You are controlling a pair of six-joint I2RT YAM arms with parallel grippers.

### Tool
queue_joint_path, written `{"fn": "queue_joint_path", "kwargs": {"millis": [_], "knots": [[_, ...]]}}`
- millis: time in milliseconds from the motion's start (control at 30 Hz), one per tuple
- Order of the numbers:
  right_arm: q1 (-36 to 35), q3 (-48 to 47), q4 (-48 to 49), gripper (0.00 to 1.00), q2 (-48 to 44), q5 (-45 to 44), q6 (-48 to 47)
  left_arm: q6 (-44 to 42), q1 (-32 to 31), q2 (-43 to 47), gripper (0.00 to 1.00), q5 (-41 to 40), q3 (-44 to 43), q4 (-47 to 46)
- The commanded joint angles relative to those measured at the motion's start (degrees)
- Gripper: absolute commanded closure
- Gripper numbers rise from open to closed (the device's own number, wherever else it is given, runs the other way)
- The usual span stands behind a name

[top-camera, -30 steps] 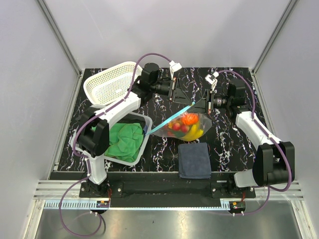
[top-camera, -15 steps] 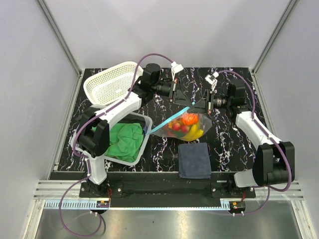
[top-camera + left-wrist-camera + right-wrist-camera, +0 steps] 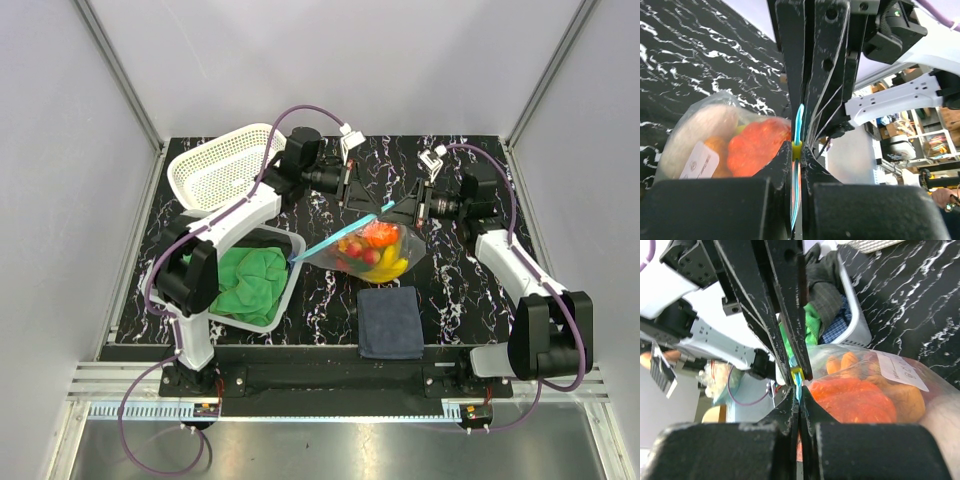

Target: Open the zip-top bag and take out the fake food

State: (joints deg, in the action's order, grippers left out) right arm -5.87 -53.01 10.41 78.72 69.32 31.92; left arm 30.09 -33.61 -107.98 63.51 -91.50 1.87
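The zip-top bag (image 3: 372, 250) hangs clear of the table between my two grippers, and its teal zip strip (image 3: 335, 240) slants down to the left. Inside lies the fake food: an orange-red fruit (image 3: 380, 237), red berries (image 3: 360, 254) and a yellow banana bunch (image 3: 390, 268). My left gripper (image 3: 368, 203) is shut on the strip beside a small yellow slider (image 3: 797, 149). My right gripper (image 3: 405, 207) faces it, shut on the same strip (image 3: 799, 385). The left wrist view shows the orange-red fruit (image 3: 757, 145) and a pale piece (image 3: 700, 130) through the plastic.
A white mesh basket (image 3: 215, 170) stands at the back left. A clear bin (image 3: 283, 298) holding a green cloth (image 3: 245, 280) sits at the front left, just under the strip's low end. A dark blue folded cloth (image 3: 390, 320) lies in front of the bag.
My left gripper has shut on the zip strip. The right gripper has drawn slightly right and back, and the bag has stayed at about the same height and still hangs between the two.
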Motion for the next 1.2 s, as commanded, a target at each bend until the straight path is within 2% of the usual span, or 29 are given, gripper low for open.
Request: {"fn": "queue_joint_path", "kwargs": {"millis": [0, 67, 200, 333, 467, 600, 733, 767, 800, 900, 967, 1033, 1067, 1133, 1167], "knots": [[3.6, -0.1, 7.0, 1.00, -2.4, -5.2, 2.8, -6.6, 0.6, 4.1, 1.00, -0.6, -0.8, 8.7], [5.2, -0.9, 5.0, 1.00, -2.3, -7.2, 1.0, -9.7, 1.3, 5.3, 1.00, -2.8, 0.0, 11.7], [7.7, -7.4, -8.0, 1.00, 0.5, -12.8, -8.0, -12.7, 2.2, 10.2, 1.00, -10.4, 3.6, 21.5], [7.7, -14.6, -9.4, 1.00, 5.6, -16.0, -11.5, -10.9, 2.3, 14.9, 1.00, -14.8, 11.0, 22.6], [7.7, -18.9, -8.7, 1.00, 11.2, -15.1, -13.2, -10.2, 2.2, 21.6, 1.00, -18.6, 17.7, 22.6], [7.7, -22.0, -0.3, 1.00, 17.8, -8.3, -9.3, -9.3, 2.2, 26.8, 1.00, -20.7, 22.3, 22.7], [7.6, -23.9, 9.1, 1.00, 22.3, -4.6, 0.1, -6.5, 2.1, 30.4, 1.00, -21.3, 26.4, 22.4], [7.5, -24.1, 15.6, 1.00, 24.0, -3.3, 2.6, -6.1, 2.1, 31.4, 1.00, -21.3, 27.1, 22.0], [7.5, -24.0, 19.4, 1.00, 24.9, -1.0, 8.3, -5.4, 2.1, 31.9, 1.00, -21.4, 27.7, 22.0], [6.4, -24.0, 31.6, 1.00, 27.8, 2.1, 17.1, -4.7, 1.7, 33.1, 1.00, -21.2, 28.9, 21.1], [4.2, -24.0, 35.5, 1.00, 28.9, 3.4, 19.0, -4.9, 1.6, 32.4, 0.90, -20.4, 27.6, 21.0], [3.0, -23.9, 37.3, 1.00, 29.5, 4.8, 21.2, -5.3, 1.7, 31.1, 0.76, -19.2, 25.6, 21.7], [2.4, -23.8, 40.4, 1.00, 30.0, 6.1, 22.3, -5.5, 1.8, 30.6, 0.61, -18.9, 23.3, 21.9], [1.4, -22.6, 46.0, 1.00, 30.5, 7.2, 28.1, -6.0, 2.4, 29.2, 0.51, -19.6, 21.3, 22.3], [1.1, -22.2, 53.2, 1.00, 31.4, 8.2, 30.8, -6.1, 2.8, 28.7, 0.47, -19.5, 19.0, 22.4]]}}
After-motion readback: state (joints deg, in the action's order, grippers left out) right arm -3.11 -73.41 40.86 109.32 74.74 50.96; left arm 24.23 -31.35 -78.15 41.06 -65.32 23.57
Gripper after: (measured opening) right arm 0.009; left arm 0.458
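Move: The zip strip, its slider pinched by the left fingers at the right end, runs to a free corner about 17 cm left of the left hand, some 10 cm back and 5 cm lower. The fake food sags in the bag 4 cm back, 2 cm left and 11 cm below, with the clothes bin 29 cm left and 5 cm back. From the right hand, which holds the strip's end, the slider is 2 cm left and the free corner 19 cm left, 10 cm back. The yellow slider is drawn along the zip towards its free corner by the left hand, about 10 cm left, some 6 cm back and 5 cm down, its fingers swinging counter-clockwise and tipping down, then opening to let go. Meanwhile the right hand, fingers still shut on the strip's end, pulls the other way: some 12 cm forward, bowing about 4 cm right and back again. ##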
